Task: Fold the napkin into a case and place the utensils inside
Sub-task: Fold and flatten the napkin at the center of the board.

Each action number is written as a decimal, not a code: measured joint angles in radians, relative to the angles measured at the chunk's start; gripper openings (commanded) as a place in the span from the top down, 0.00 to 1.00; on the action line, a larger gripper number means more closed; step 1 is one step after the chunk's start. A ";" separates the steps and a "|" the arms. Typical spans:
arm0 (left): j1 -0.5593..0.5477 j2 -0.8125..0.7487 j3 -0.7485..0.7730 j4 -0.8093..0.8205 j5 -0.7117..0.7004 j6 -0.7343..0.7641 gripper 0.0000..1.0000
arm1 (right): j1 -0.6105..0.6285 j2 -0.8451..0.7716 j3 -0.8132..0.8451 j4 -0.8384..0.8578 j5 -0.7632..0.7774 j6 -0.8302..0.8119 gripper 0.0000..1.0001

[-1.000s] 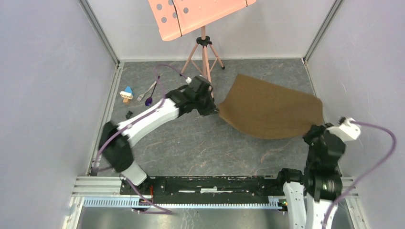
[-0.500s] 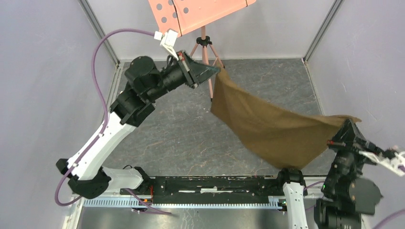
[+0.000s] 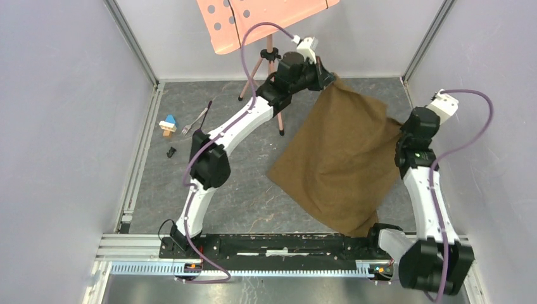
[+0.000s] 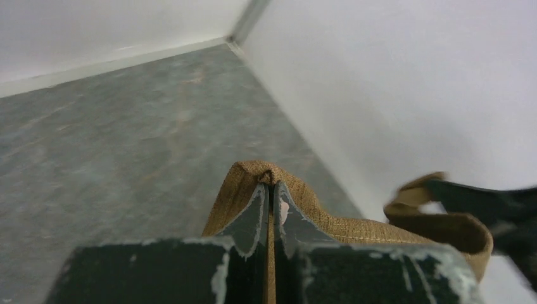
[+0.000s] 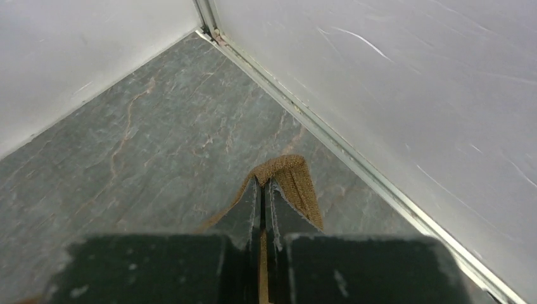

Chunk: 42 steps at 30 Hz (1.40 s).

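Note:
The olive-brown napkin (image 3: 332, 158) is held up by two corners, and its lower part trails on the table toward the front. My left gripper (image 3: 328, 78) is shut on the far corner, which wraps over its tips (image 4: 270, 187) in the left wrist view. My right gripper (image 3: 400, 139) is shut on the right corner, a brown fold (image 5: 292, 182) pinched between its tips (image 5: 263, 185). The silver fork (image 3: 194, 121) lies at the far left. Beside it shows the spoon's thin dark handle (image 3: 208, 106); its bowl is hidden by my left arm.
A pink music stand (image 3: 266, 19) on a tripod (image 3: 271, 69) stands at the back, close behind my left gripper. A small blue, white and tan block (image 3: 168, 124) and a tiny black piece (image 3: 171, 152) lie near the left wall. Walls enclose three sides.
Both arms lifted the napkin off the table. The left gripper swung right to the back centre with its corner, and the right gripper moved back. The cloth now hangs between them.

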 measured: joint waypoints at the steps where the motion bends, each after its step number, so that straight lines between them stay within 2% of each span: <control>1: 0.014 0.068 0.028 0.009 0.002 0.006 0.98 | -0.002 0.047 0.000 0.035 -0.002 -0.013 1.00; 5: 0.049 0.209 0.054 0.046 0.007 0.027 0.98 | -0.035 0.238 0.019 0.187 -0.024 -0.064 1.00; 10: 0.077 0.272 0.059 0.095 0.013 0.027 0.98 | -0.071 0.448 0.127 0.272 -0.086 -0.116 1.00; 17: 0.099 0.280 0.056 0.200 0.039 0.024 0.98 | -0.076 0.516 0.166 0.315 -0.146 -0.168 1.00; 23: 0.098 0.279 -0.003 0.253 0.036 0.014 0.98 | -0.082 0.522 0.188 0.293 -0.169 -0.176 1.00; 29: 0.097 0.253 -0.132 0.229 0.045 -0.045 0.98 | -0.084 0.454 0.156 0.157 -0.169 -0.130 1.00; 36: 0.097 0.125 -0.393 0.140 0.059 -0.139 0.98 | -0.103 0.312 0.003 -0.043 -0.124 -0.034 1.00; 42: 0.097 -0.020 -0.581 0.037 0.094 -0.202 0.98 | -0.114 0.200 -0.238 -0.135 -0.116 -0.006 1.00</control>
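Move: Both hands already pinch the far edge of the napkin in the air. The board patch it will be laid on centres about 10 cm back, 9 cm right and 32 cm below the left hand; from the right hand, 4 cm ahead, 16 cm left and 24 cm below. The loose near edge's middle trails 28 cm back of the left hand, straight behind and 30 cm below. The stand's near foot is 2 cm back, 13 cm left, 32 cm down from the left hand. Keeping their pinch on the napkin, both hands swing on forward and down over the board, the left about 9 cm out and 12 cm lower, the right about 12 cm out and 5 cm lower, and hang there briefly. Then both sweep back towards the base and down, the left some 12 cm back with a drift to its left, the right some 17 cm back, wrists tipping about 30 degrees downward, to bring the held edge back over the napkin's loose part. ##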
